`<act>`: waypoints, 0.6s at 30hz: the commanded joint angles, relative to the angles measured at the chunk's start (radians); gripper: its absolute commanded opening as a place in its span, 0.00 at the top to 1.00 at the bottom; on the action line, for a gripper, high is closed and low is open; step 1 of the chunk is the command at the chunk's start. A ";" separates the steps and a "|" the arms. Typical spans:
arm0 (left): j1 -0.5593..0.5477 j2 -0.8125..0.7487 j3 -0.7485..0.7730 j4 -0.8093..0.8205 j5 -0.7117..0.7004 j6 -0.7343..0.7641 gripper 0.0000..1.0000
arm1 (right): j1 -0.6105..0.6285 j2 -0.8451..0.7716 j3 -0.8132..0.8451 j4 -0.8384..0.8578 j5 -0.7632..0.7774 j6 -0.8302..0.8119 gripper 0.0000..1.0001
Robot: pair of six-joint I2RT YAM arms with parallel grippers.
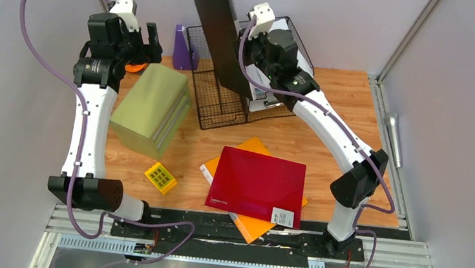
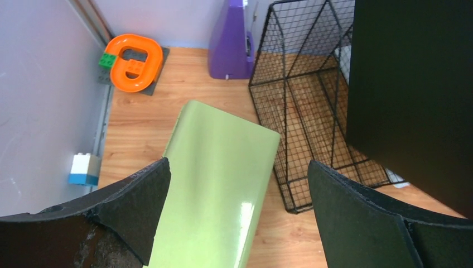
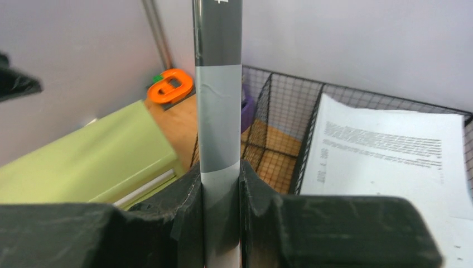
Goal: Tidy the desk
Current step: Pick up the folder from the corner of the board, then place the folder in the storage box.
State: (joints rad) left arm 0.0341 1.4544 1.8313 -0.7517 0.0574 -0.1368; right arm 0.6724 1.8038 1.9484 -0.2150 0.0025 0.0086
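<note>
The desk (image 1: pixel 331 113) is a light wood tabletop. My right gripper (image 1: pixel 245 55) (image 3: pixel 221 187) is shut on the grey-and-black spine of a thin black book (image 1: pixel 220 38) (image 3: pixel 219 106), holding it upright over a black wire file rack (image 1: pixel 225 100) (image 3: pixel 279 128). White printed papers (image 3: pixel 385 151) lie in the rack's right compartment. My left gripper (image 1: pixel 151 43) (image 2: pixel 240 187) hovers open above a thick light-green book (image 1: pixel 152 110) (image 2: pixel 217 184), touching nothing. The black book (image 2: pixel 413 95) fills the right side of the left wrist view.
A red book (image 1: pixel 256 184) lies on an orange one (image 1: pixel 254 227) at the front centre. A small yellow item (image 1: pixel 161 178) lies front left. A purple object (image 1: pixel 183 48), an orange ring toy (image 2: pixel 133 61) and a white-and-blue block (image 2: pixel 83 169) sit at the back left.
</note>
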 commanded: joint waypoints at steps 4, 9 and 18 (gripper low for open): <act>0.001 -0.107 -0.104 0.185 0.156 -0.021 0.00 | -0.008 0.035 0.137 0.251 0.214 0.005 1.00; 0.001 -0.126 -0.152 0.202 0.226 -0.018 0.00 | -0.007 0.061 0.108 0.304 0.248 0.009 1.00; 0.001 -0.192 -0.273 0.297 0.246 0.004 0.00 | 0.035 0.170 0.059 0.548 0.393 -0.094 1.00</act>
State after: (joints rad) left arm 0.0341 1.3148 1.5860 -0.5449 0.2794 -0.1432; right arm 0.6811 1.9236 2.0098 0.1108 0.3069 -0.0154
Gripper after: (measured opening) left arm 0.998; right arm 0.221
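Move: The right hand already pinches the black folder by its spine; the rack's empty left compartment it is headed for lies about 9 cm left, level ahead, some 30 cm below. From the right hand, the paper stack is about 8 cm right and 6 ahead, the purple holder roughly 21 left and 9 ahead, both about 30 lower. From the left hand, that compartment is about 26 cm right, 4 ahead, 30 below. Right hand carries the folder forward and up about 5 cm, turning clockwise; the open left hand shifts right. ##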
